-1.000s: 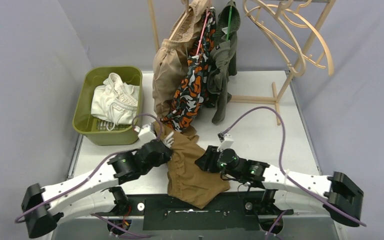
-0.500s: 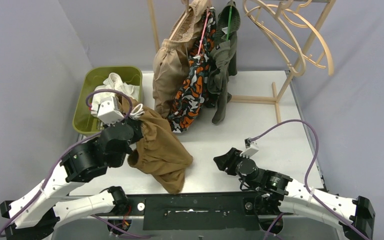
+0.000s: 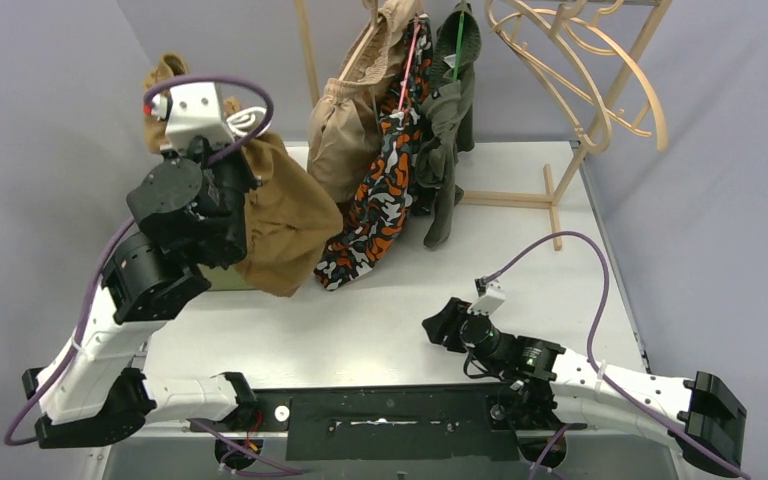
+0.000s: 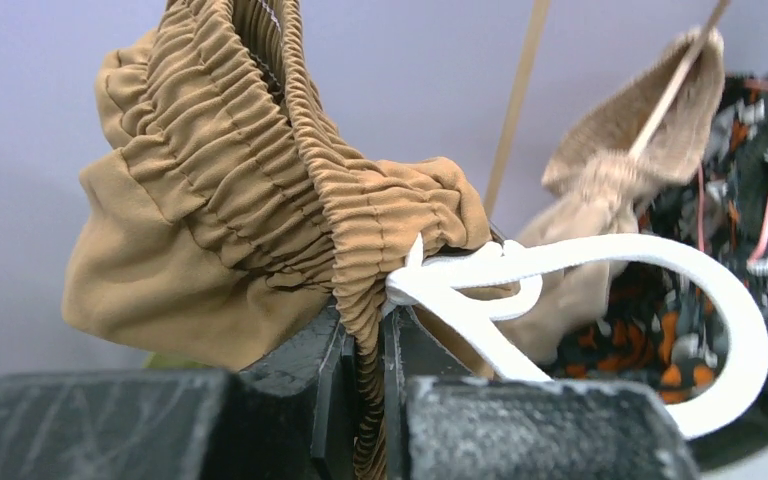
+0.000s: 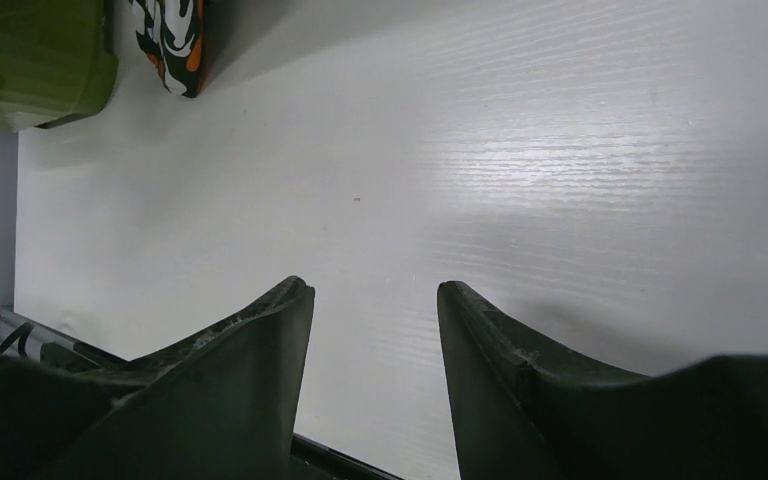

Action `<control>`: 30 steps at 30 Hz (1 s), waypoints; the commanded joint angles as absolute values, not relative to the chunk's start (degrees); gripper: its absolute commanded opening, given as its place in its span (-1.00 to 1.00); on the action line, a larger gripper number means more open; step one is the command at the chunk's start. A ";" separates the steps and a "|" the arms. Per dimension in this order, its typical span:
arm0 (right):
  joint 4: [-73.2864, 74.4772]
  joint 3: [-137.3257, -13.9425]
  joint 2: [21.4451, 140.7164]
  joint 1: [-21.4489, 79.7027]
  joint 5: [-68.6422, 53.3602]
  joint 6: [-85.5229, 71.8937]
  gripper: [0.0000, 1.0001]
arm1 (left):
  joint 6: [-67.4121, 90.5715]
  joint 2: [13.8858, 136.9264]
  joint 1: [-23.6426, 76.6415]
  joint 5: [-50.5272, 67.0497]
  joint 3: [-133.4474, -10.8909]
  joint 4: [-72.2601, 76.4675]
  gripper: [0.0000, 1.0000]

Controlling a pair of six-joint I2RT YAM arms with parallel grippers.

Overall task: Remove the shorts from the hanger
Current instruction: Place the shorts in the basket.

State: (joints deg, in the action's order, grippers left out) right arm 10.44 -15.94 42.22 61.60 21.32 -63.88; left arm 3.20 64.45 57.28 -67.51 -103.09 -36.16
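My left gripper (image 4: 365,330) is shut on the gathered waistband of the brown shorts (image 3: 280,215), beside their white drawstring (image 4: 580,265). It holds them high at the back left, and the cloth hangs free below the wrist. Three more shorts hang on the wooden rail at the back: beige (image 3: 345,130), orange-black-grey camouflage (image 3: 385,190) on a pink hanger (image 3: 407,60), and dark olive (image 3: 447,130) on a green hanger (image 3: 455,50). My right gripper (image 3: 438,325) stands open and holds nothing, low over the bare table (image 5: 520,150) at the front right.
A green bin (image 5: 30,60) sits at the table's left, mostly hidden behind my raised left arm in the top view. A wooden rack (image 3: 580,70) with bare curved hangers stands at the back right, its foot (image 3: 550,200) on the table.
My left arm has lifted the brown shorts off the front of the table, up and to the back left. My right gripper has drawn back right and widened slightly.
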 commanded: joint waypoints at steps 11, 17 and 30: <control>2.49 -23.00 50.42 61.96 19.54 -56.30 0.00 | -12.53 82.26 25.72 -49.46 -125.44 -33.04 -1.00; 5.13 -24.19 49.67 61.78 18.60 -54.74 0.00 | 3.91 86.61 -2.55 -20.97 -120.29 -36.92 -1.00; 8.84 -24.96 46.89 56.77 19.19 -47.51 0.01 | 15.32 84.18 -10.60 13.54 -85.27 -29.19 -1.00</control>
State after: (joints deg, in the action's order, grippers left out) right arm 8.32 -21.89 47.24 59.83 17.93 -52.03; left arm 11.35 88.60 -11.16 -3.66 -87.11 -34.04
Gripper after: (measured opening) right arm 0.502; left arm 0.058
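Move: The left hand holds the brown shorts high up; the basket's middle lies about 16 cm ahead, 15 cm to its left and some 45 cm below. The beige trousers hang roughly 25 cm ahead and 16 cm right, 22 cm lower; the camo trousers 19 cm ahead and 22 cm right, 32 cm lower. From the right hand the basket is about 26 cm ahead and 51 cm left, nearly level. The left hand, still pinching the shorts, arcs some 25 cm forward-left, then dips 30 cm towards the basket. ##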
